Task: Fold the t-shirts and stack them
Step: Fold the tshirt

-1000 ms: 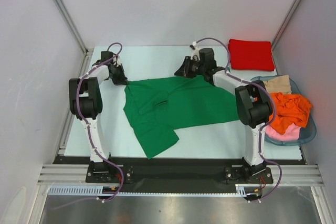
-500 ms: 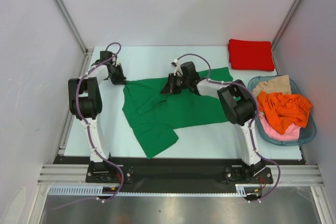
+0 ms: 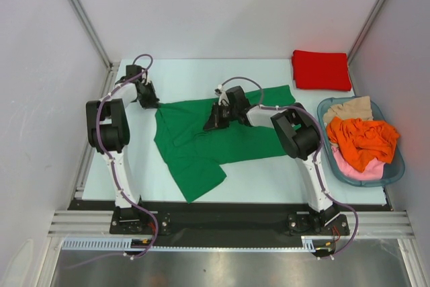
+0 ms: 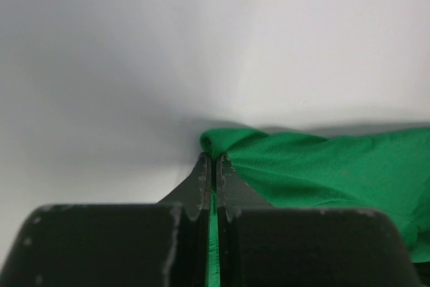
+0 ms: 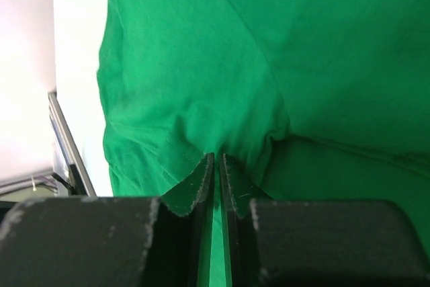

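Note:
The bright green t-shirt (image 3: 201, 142) lies spread on the pale table, one part reaching toward the near edge. My left gripper (image 3: 152, 103) is shut on the green shirt's far-left corner; in the left wrist view green cloth (image 4: 316, 166) runs between the pressed fingers of that gripper (image 4: 214, 158). My right gripper (image 3: 211, 124) sits over the shirt's middle, shut on a pinch of its cloth (image 5: 201, 65), and a green strip shows between the jaws of this gripper (image 5: 216, 157). A folded red t-shirt (image 3: 321, 70) rests at the far right corner.
A blue-grey basket (image 3: 398, 166) at the right edge holds orange (image 3: 363, 139), pink (image 3: 353, 168) and beige (image 3: 349, 107) garments. Grey enclosure walls and metal posts surround the table (image 3: 195, 75).
The right gripper has swept nearer from the shirt's far edge to its middle, dragging cloth over and closing tighter on it. The left gripper stays put on the corner.

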{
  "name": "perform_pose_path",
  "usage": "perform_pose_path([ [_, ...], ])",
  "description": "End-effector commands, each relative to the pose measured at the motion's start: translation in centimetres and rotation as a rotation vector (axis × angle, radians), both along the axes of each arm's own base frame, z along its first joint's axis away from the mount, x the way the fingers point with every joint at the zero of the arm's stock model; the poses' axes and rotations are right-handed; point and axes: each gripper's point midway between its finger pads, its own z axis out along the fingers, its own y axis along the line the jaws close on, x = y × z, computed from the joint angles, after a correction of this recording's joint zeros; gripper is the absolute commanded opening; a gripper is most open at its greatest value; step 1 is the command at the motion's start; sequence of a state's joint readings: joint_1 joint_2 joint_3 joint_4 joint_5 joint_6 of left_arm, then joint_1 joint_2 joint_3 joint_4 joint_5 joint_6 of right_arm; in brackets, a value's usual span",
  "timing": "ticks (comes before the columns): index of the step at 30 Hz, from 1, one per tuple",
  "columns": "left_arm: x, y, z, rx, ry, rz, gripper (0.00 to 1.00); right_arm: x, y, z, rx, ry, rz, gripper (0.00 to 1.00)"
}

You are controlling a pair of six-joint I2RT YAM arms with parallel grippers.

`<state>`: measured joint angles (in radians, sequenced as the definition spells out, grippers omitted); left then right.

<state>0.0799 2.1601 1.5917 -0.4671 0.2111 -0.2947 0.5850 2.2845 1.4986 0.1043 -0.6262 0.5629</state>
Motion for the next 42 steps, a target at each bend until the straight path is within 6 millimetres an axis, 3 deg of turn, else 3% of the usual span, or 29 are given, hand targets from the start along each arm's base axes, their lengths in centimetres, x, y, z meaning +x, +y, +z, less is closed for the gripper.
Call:
perform_pose_path([
  [1, 1.6, 2.5, 3.6, 0.061, -0.09, 0.038, 0.0, -1.8, -0.2, 0.5, -0.012, -0.003, 0.038, 0.12],
  [7, 2.0, 4.0, 3.7, 0.064, -0.097, 0.066, 0.0, -3.9, -1.8, 0.4, -0.033, -0.006, 0.031, 0.12],
  [11, 2.7, 5.1, 3.7, 0.066, -0.103, 0.061, 0.0, -2.3, -2.6, 1.8, -0.04, -0.063, 0.002, 0.13],
  [15, 4.1, 5.0, 4.2, 0.04, -0.128, 0.019, 0.0, 1.1, -4.9, 3.0, -0.04, -0.095, -0.058, 0.15],
  [18, 4.3, 4.9, 3.5, 0.033, -0.114, 0.012, 0.0, 4.9, -8.3, 4.1, -0.036, -0.129, -0.146, 0.18],
  [19, 4.2, 5.0, 3.4, 0.034, -0.11, 0.014, 0.0, 7.1, -10.8, 4.5, -0.041, -0.144, -0.206, 0.19],
  [26, 4.9, 6.2, 2.6, 0.055, -0.097, 0.044, 0.01, 17.0, -21.2, 5.0, -0.253, -0.266, -0.414, 0.25],
  [27, 5.0, 6.3, 2.1, 0.048, -0.088, 0.047, 0.01, 17.6, -22.6, 3.2, -0.314, -0.238, -0.442, 0.24],
  [28, 5.3, 6.3, 2.5, 0.047, -0.096, 0.048, 0.01, 19.4, -23.3, 4.7, -0.323, -0.282, -0.466, 0.23],
  [30, 5.7, 6.4, 2.5, 0.044, -0.101, 0.052, 0.01, 20.7, -25.6, 4.1, -0.373, -0.292, -0.51, 0.22],
  [31, 5.8, 6.5, 2.5, 0.045, -0.104, 0.056, 0.01, 21.1, -26.1, 3.5, -0.387, -0.285, -0.521, 0.21],
  [34, 6.0, 6.6, 2.5, 0.034, -0.106, 0.065, 0.0, 22.3, -27.6, 3.9, -0.385, -0.281, -0.552, 0.17],
  [39, 6.4, 7.0, 2.5, 0.025, -0.118, 0.078, 0.01, 21.6, -30.2, 3.8, -0.424, -0.266, -0.587, 0.37],
  [42, 6.5, 7.1, 2.2, 0.003, -0.116, 0.084, 0.01, 22.0, -30.4, 3.8, -0.391, -0.261, -0.575, 0.32],
])
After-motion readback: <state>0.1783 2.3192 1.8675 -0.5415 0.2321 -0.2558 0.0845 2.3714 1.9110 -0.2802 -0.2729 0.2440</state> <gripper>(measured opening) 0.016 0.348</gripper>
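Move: The right hand, nearly shut, is low over the collar area of the green t-shirt. Its next goal, the shirt's far right corner, lies about 22 cm ahead and 37 cm to its right, roughly 1 cm lower; the folded red t-shirt is some 14 cm right of that corner and 8 cm farther out. The left hand already pinches the far left corner, 12 cm ahead and 22 cm left of the right hand; from the left hand the far right corner is about 60 cm right and 10 cm ahead. Still pinching the far left corner, the left hand pulls it about 5 cm forward and 5 to 6 cm left, rising some 3 cm on the way and sinking again. The right hand's tips slide back about 3 cm over the cloth, then sweep right and forward nearly 40 cm towards the far right corner, arching up and down, turning some 35 degrees clockwise and opening to about a third. ##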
